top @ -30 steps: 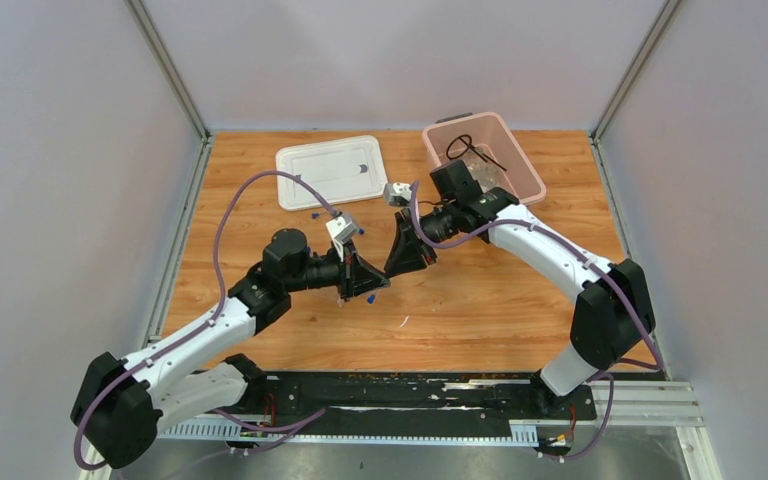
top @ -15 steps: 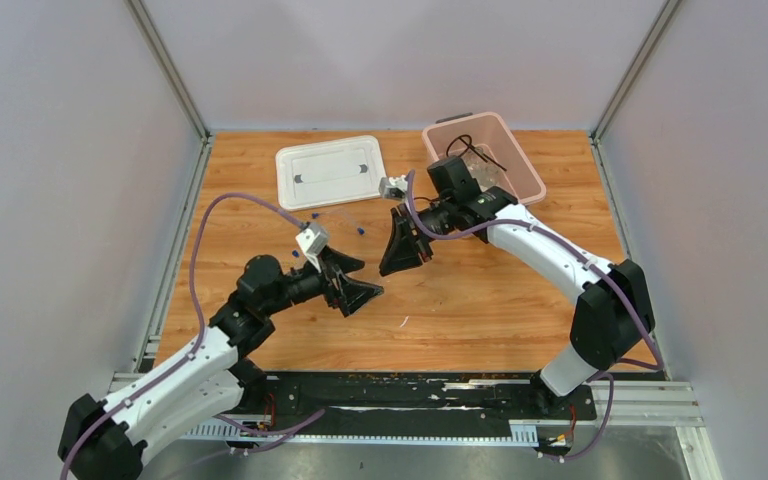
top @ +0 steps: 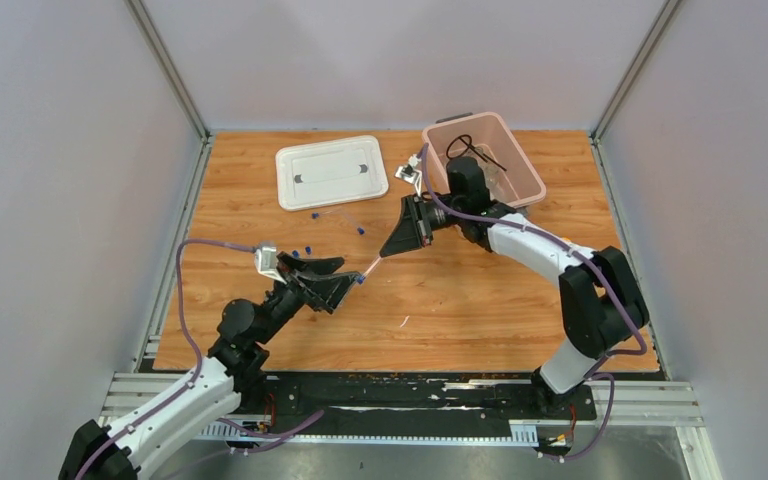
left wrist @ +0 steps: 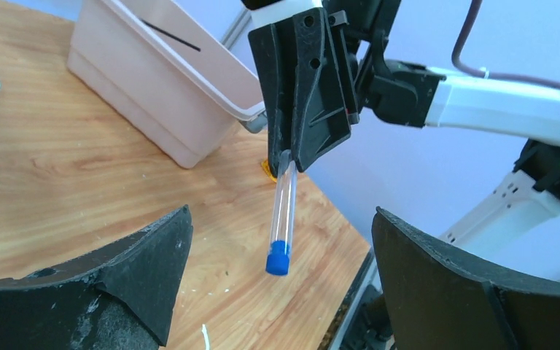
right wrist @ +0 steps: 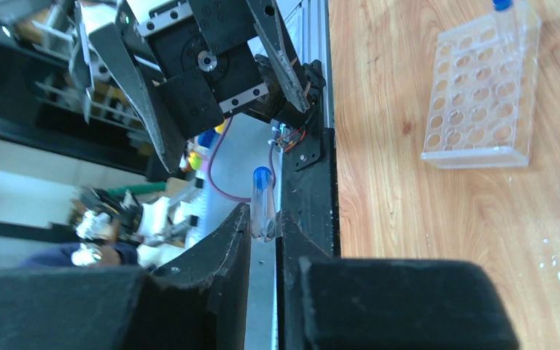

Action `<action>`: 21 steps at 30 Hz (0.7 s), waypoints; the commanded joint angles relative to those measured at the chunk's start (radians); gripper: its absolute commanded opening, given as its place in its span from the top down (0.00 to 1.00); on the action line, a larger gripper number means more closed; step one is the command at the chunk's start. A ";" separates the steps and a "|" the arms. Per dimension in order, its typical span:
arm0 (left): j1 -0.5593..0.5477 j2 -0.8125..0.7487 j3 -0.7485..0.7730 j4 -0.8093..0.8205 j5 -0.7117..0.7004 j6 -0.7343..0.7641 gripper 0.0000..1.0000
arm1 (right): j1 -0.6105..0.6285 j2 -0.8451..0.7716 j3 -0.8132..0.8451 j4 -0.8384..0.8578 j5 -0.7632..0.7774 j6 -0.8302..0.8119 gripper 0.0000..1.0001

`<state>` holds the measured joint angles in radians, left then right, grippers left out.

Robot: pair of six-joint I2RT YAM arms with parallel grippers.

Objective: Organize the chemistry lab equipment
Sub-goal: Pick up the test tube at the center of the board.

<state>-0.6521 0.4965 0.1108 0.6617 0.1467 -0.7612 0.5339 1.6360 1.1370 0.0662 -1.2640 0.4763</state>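
My right gripper (top: pixel 392 246) is shut on the closed end of a clear blue-capped tube (top: pixel 369 268), which slants down toward the near left above the table. The right wrist view shows that tube (right wrist: pixel 263 198) pinched between the fingertips of the right gripper (right wrist: pixel 262 217). My left gripper (top: pixel 332 284) stands wide open just short of the cap. In the left wrist view the tube (left wrist: pixel 284 208) hangs between the spread fingers (left wrist: pixel 124 281) without touching them. The clear tube rack (right wrist: pixel 481 95) lies on the wood with one tube in it. A black wire tripod (top: pixel 468 147) and clear bags (top: pixel 492 172) lie in the bin.
The pink bin (top: pixel 534 184) stands at the back right, its white lid (top: pixel 330 172) flat at the back middle. Loose blue-capped tubes (top: pixel 306 248) lie left of centre near the rack (top: pixel 335 214). A small orange object (left wrist: pixel 266 170) sits by the bin's base.
The left gripper has opened and moved a little to the left. The right gripper keeps the tube and has shifted slightly back.
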 commanded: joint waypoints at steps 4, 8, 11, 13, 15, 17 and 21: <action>0.003 0.083 -0.047 0.224 -0.144 -0.248 0.07 | -0.024 0.053 -0.060 0.371 0.019 0.485 1.00; 0.002 0.142 -0.037 0.223 -0.176 -0.311 0.10 | -0.026 0.070 -0.082 0.396 0.063 0.539 1.00; 0.003 0.199 -0.024 0.241 -0.164 -0.332 0.19 | -0.025 0.084 -0.098 0.407 0.095 0.590 1.00; 0.000 0.240 -0.018 0.279 -0.158 -0.348 0.26 | -0.025 0.088 -0.108 0.426 0.113 0.615 1.00; -0.003 0.283 -0.017 0.327 -0.153 -0.359 0.35 | -0.025 0.087 -0.116 0.434 0.131 0.621 1.00; -0.006 0.320 -0.016 0.366 -0.153 -0.368 0.41 | -0.025 0.090 -0.121 0.431 0.143 0.615 1.00; -0.012 0.372 -0.010 0.407 -0.135 -0.377 0.52 | -0.025 0.104 -0.117 0.408 0.152 0.601 1.00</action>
<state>-0.6552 0.8383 0.0601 0.9535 0.0059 -1.1126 0.5083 1.7264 1.0187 0.4389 -1.1469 1.0546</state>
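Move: Just right of the left hand is the test tube, held by the right hand with its blue cap facing the left fingers. The tube's middle is about 5 cm right, 2 cm ahead and 2 cm below the left hand, and some 3 cm left, 2 cm back and 2 cm below the right. The clear rack stands about 6 cm left, 4 cm ahead and 20 cm below the left hand; a loose tube lies roughly 19 cm ahead, 1 cm left and 23 cm below it. Bringing its open fingers around the blue cap, the left hand goes about 3 cm forward and as far down, tips some 20 degrees downward, and closes to about half open. The right hand keeps its grip on the tube's other end, also moving about 3 cm forward and 2 cm down, and rolls so its forward side dips. ##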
